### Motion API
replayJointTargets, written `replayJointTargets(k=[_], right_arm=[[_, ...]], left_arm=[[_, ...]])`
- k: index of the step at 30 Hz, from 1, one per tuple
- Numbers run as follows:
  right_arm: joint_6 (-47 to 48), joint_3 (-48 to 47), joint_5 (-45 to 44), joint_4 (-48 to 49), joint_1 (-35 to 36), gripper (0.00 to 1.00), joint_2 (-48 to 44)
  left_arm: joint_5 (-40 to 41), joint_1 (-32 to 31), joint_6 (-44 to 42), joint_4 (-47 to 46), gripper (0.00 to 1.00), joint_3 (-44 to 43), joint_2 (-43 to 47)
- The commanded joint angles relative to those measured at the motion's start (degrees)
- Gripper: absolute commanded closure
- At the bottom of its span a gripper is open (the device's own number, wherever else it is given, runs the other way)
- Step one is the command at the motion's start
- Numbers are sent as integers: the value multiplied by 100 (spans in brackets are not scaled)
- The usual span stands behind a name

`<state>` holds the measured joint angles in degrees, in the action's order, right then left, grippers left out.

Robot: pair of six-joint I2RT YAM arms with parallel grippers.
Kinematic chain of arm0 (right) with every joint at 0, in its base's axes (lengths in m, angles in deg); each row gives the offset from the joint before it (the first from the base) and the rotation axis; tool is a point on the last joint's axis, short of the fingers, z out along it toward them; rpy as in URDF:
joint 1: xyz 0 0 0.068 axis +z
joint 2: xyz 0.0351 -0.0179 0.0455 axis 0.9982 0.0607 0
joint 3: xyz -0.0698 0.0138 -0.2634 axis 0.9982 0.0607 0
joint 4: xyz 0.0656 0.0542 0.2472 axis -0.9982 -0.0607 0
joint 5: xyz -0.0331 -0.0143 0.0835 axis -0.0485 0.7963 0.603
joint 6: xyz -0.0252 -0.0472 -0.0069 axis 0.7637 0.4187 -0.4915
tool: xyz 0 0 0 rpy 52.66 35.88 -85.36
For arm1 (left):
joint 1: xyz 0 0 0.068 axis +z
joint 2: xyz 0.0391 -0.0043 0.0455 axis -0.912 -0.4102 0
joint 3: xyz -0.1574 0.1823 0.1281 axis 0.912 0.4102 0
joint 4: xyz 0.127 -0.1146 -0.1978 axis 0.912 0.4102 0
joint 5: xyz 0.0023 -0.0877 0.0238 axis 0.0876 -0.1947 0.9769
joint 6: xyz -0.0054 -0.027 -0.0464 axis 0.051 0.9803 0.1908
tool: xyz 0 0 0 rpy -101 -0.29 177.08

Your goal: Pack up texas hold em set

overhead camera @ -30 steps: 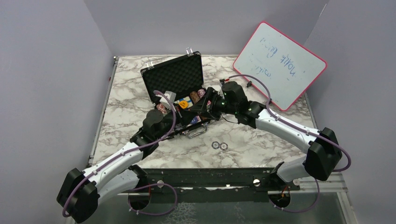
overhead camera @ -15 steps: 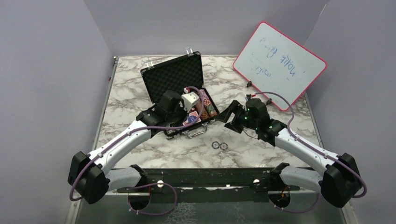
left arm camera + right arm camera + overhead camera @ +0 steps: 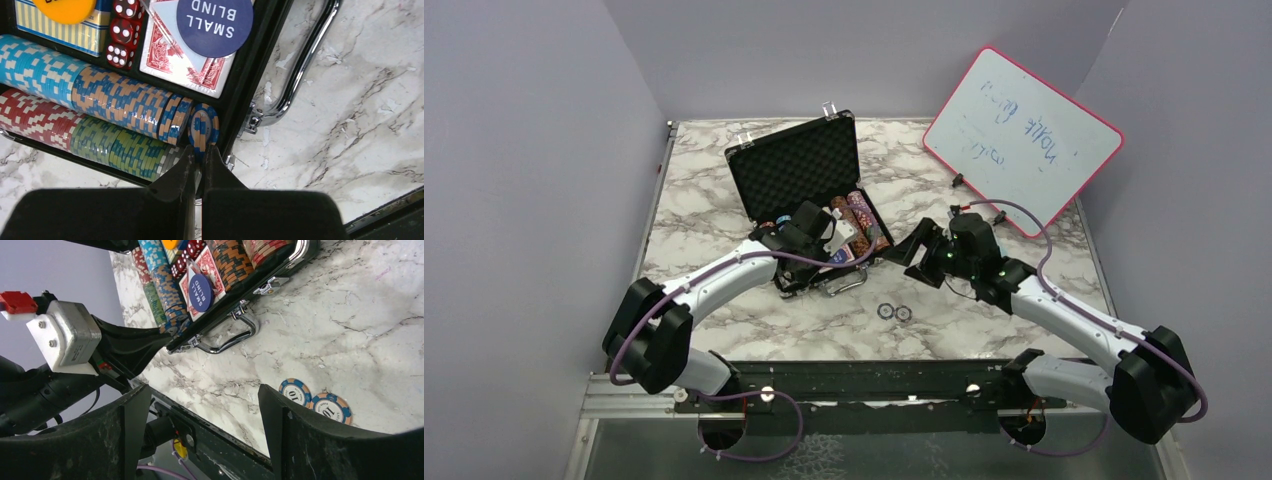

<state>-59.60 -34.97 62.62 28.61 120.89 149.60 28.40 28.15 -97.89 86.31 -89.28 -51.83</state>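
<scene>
The black briefcase (image 3: 796,168) stands open, its lid up, with rows of poker chips (image 3: 120,100), a red-backed card deck (image 3: 170,55), red dice (image 3: 122,31) and an orange button (image 3: 64,7) inside. My left gripper (image 3: 200,149) (image 3: 836,240) reaches into the case's front corner, shut on a blue-and-orange poker chip (image 3: 204,124) that stands on edge at the end of a row. My right gripper (image 3: 200,400) (image 3: 912,250) hovers open and holds nothing, just right of the case. Two loose chips (image 3: 295,391) (image 3: 894,312) lie flat on the marble in front.
A pink-framed whiteboard (image 3: 1022,140) leans at the back right. The case's silver handle (image 3: 300,70) juts toward the front. A blue "small blind" disc (image 3: 214,20) lies on the cards. The table's black front rail (image 3: 864,378) runs close below the loose chips.
My left gripper has swung over the case and come down at its front corner. The right arm drew back from above the case to the right, then slowed.
</scene>
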Motion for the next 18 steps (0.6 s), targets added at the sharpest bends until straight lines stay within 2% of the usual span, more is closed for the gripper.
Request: replayJointTargets(k=[1, 5, 7, 11, 13, 15, 18], right_arm=[[171, -59, 288, 174, -25, 20, 182], [281, -116, 340, 90, -26, 20, 264], [350, -161, 334, 38, -29, 20, 263], [495, -258, 281, -81, -27, 20, 259], [548, -293, 279, -122, -31, 20, 244], [584, -316, 268, -144, -27, 20, 237], [597, -317, 279, -147, -27, 20, 240]], left_arm=[[446, -25, -34, 28, 100, -237, -128], [558, -25, -11, 26, 100, -251, -261], [616, -25, -10, 32, 92, -251, -314], [710, -25, 41, 49, 59, -275, -248], [607, -25, 38, 41, 49, -269, -72], [427, -25, 8, 28, 44, -247, 113], [278, -25, -24, -62, 42, -192, 343]])
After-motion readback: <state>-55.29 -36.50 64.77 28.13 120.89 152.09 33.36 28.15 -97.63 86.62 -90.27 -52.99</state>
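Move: The left gripper still pinches a few blue-orange chips just above the gap at the front end of their row, some 2 cm below it and about 1 cm ahead and 1 cm left. From the left hand, the rest of the blue-orange row centres about 6 cm ahead and 4 cm left, the grey chips lie level and 5 cm left, and the SMALL BLIND button 6 cm ahead and 5 cm right. The gap lies roughly 18 cm left of the right hand, level and 9 cm below. Ease the left gripper about 1 cm forward and 1 cm left, sinking just under 1 cm, to bring the pinched chips into the gap between the blue-orange row and the case's front wall. Tilt the wrist only some 5 degrees, spread the fingers to a little over half open to let go of the chips, then start back up. ##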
